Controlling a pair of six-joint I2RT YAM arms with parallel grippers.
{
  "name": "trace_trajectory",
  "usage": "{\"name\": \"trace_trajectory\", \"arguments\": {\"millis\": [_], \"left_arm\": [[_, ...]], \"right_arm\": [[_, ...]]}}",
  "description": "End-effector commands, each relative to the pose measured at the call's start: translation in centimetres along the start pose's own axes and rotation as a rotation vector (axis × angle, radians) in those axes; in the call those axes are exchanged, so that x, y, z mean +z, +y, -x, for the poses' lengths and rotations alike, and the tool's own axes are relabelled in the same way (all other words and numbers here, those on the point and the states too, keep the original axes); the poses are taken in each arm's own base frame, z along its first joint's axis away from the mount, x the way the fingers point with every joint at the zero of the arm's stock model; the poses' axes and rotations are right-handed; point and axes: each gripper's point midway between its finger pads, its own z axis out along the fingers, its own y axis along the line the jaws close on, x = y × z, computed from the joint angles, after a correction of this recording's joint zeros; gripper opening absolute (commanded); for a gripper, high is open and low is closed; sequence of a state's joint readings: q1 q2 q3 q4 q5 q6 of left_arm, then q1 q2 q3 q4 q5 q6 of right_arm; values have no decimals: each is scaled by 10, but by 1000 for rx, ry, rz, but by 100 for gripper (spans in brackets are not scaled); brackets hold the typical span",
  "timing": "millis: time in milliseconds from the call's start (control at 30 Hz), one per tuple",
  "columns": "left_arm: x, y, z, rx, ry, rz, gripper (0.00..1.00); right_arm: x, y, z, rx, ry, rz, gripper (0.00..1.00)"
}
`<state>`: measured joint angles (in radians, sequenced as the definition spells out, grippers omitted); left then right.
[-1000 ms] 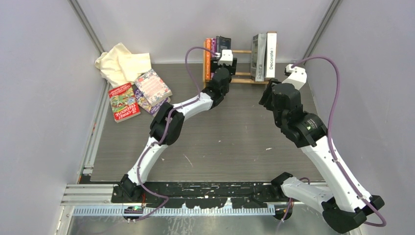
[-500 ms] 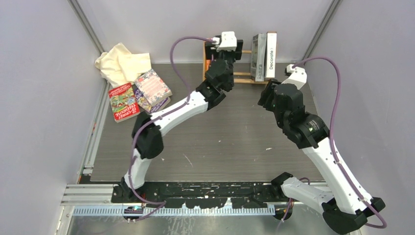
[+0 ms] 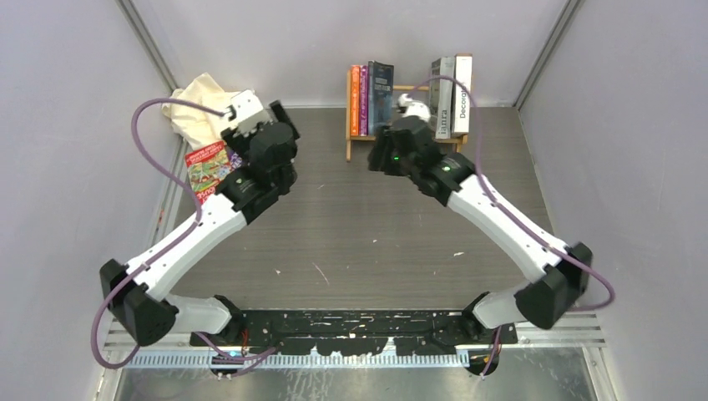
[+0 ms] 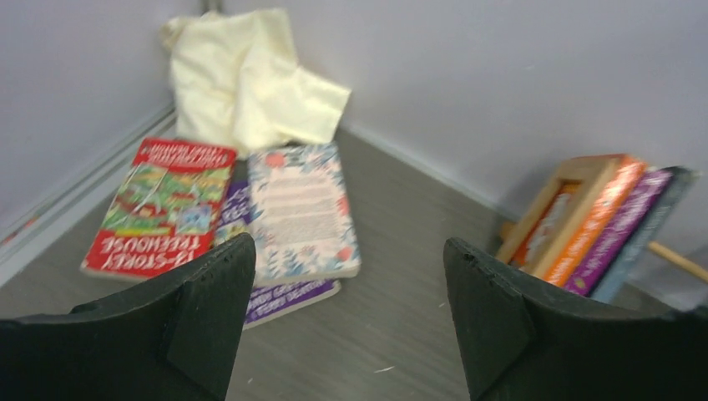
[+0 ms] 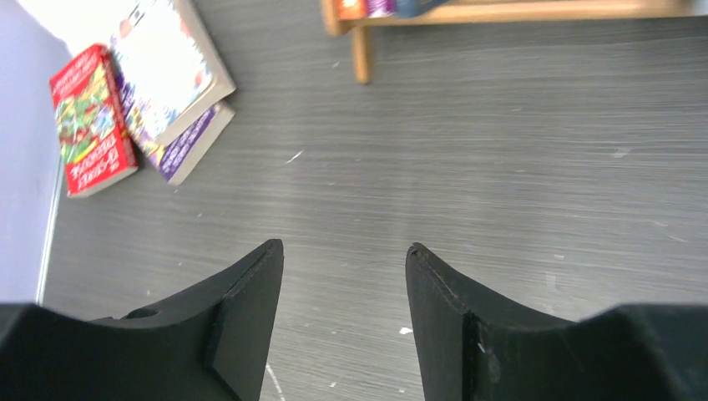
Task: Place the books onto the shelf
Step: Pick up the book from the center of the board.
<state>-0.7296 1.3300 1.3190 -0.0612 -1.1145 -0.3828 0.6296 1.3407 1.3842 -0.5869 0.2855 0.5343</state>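
The wooden shelf (image 3: 402,138) stands at the back wall. Orange, purple and dark blue books (image 3: 371,96) fill its left end, and a grey book and the white "Decorate" book (image 3: 452,96) its right end. Loose books lie flat at the left: a red one (image 4: 163,205), a floral white one (image 4: 302,209) and a purple one (image 4: 288,299) under it. My left gripper (image 4: 349,242) hangs open and empty above them. In the top view the left gripper (image 3: 271,138) covers most of the pile. My right gripper (image 5: 344,245) is open and empty over the bare table in front of the shelf's left leg (image 5: 361,50).
A cream cloth (image 3: 207,109) lies crumpled in the back left corner behind the loose books. Grey walls close in the table on three sides. The dark table (image 3: 367,234) runs between the arms.
My left arm swung from the shelf to above the loose books, jaws opening wider. The right arm moved from the shelf's right end to in front of its middle.
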Motion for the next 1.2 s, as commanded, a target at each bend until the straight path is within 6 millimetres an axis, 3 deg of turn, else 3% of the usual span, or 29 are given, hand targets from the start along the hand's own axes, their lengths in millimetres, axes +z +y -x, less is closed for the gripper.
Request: {"name": "trace_trajectory", "arguments": {"millis": [0,233,367,467,633,767,1167], "left_arm": [[-7,62,-45,-97,126,116,82],[-20,127,-85,-228,269,195,83],[-18,156,-99,-260,313,251,85],[-9,165,-110,-314,342,236,85],[5,169,-118,-397,389,194,85],[11,170,-125,-455,418,180,85],[13,175,-145,-508,467,154,85]], "right_arm": [[20,78,16,49,-51,170,61],[92,155,-33,-39,45,197,64],[135,183,-52,-30,79,241,69],[166,198,-63,-23,102,294,76],[212,205,-63,62,111,347,86],[244,199,-65,126,122,366,88],[290,214,-85,229,151,451,89]]}}
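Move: The floral book lies about 36 cm to the right hand's left, 15 cm ahead and 25 cm below. The purple book underneath has its middle 5 cm nearer; the red book lies 14 cm left of the floral book and 7 cm nearer. The shelf stands 20 cm ahead of the right hand, 5 cm right. From the left hand, the floral book is 12 cm ahead, 8 cm left, 34 cm below. Right hand sweeps some 25 cm left, then down and forward towards the floral book, opening; left hand sinks, moving left. ##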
